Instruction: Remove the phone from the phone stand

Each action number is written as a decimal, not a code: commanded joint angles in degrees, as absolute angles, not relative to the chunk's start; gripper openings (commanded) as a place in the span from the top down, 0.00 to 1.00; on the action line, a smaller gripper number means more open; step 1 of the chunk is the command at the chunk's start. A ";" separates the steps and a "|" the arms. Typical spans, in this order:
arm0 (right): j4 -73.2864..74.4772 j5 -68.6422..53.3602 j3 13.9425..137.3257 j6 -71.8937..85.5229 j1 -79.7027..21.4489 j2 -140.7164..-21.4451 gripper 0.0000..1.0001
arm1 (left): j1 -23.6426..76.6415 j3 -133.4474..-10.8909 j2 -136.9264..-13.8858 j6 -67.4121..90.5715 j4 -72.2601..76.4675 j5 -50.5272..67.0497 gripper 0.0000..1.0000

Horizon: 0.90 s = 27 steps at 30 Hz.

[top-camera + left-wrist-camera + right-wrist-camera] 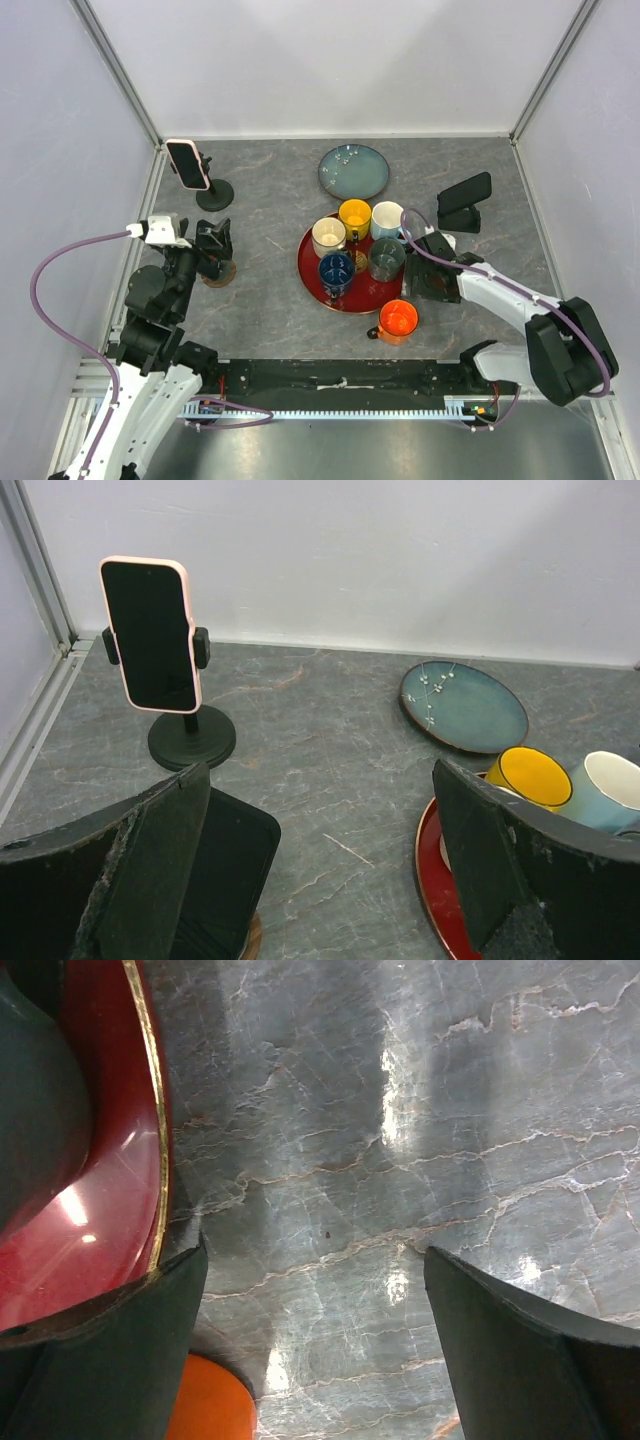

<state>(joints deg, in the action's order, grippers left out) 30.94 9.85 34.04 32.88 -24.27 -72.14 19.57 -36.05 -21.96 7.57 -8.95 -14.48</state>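
Observation:
A phone in a pink case [187, 163] [150, 633] stands upright, clamped in a black phone stand [214, 194] [192, 739] at the table's far left corner. My left gripper [213, 248] [320, 770] is open in front of that stand and well short of it, with nothing between its fingers. An empty black folding stand [460, 218] is at the far right. My right gripper [432, 272] [312, 1252] is open low over bare table, just nearer than that stand, and holds nothing.
A red tray [312, 268] [110, 1210] in the middle carries several mugs. An orange mug [398, 318] [205, 1405] sits by its near edge and a blue plate [354, 171] [465, 706] behind it. A dark phone-like slab [225, 865] on a wooden disc [219, 274] lies under the left finger.

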 commanded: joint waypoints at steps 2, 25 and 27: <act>22.78 6.86 37.61 36.21 -27.50 -76.98 0.02 | 19.16 -38.23 -21.36 8.88 -8.52 -13.89 0.01; 13.71 1.68 61.52 30.59 -36.65 -99.76 0.02 | 19.16 -37.71 -21.53 8.61 -8.52 -14.41 0.01; 14.59 1.06 61.44 30.06 -36.65 -98.71 0.02 | 19.16 -37.71 -21.36 8.61 -8.44 -14.41 0.01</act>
<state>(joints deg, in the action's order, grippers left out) 20.84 4.36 58.85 30.35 -36.27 -99.09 19.57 -36.05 -21.82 7.60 -8.97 -14.50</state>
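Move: The red tray's middle lies about 17 cm to the right gripper's left and 6 cm ahead, at about fingertip height, with its near-right rim right beside the left finger. On the tray, the grey mug is some 9 cm left and 5 cm ahead of the gripper, the light-blue mug about 9 cm left and 16 cm ahead; the orange mug stands 6 cm left and 9 cm back. The tray's middle is roughly 31 cm right of the left gripper, 3 cm ahead and 29 cm below. Push the red tray along the table with the outside of the right gripper's left finger against its right rim, low down and fingers kept wide open. Sweep about 14 cm left and 9 cm forward, gathering speed and easing near the end, while turning the hand some 15 degrees counter-clockwise and letting it rise about a centimetre. ##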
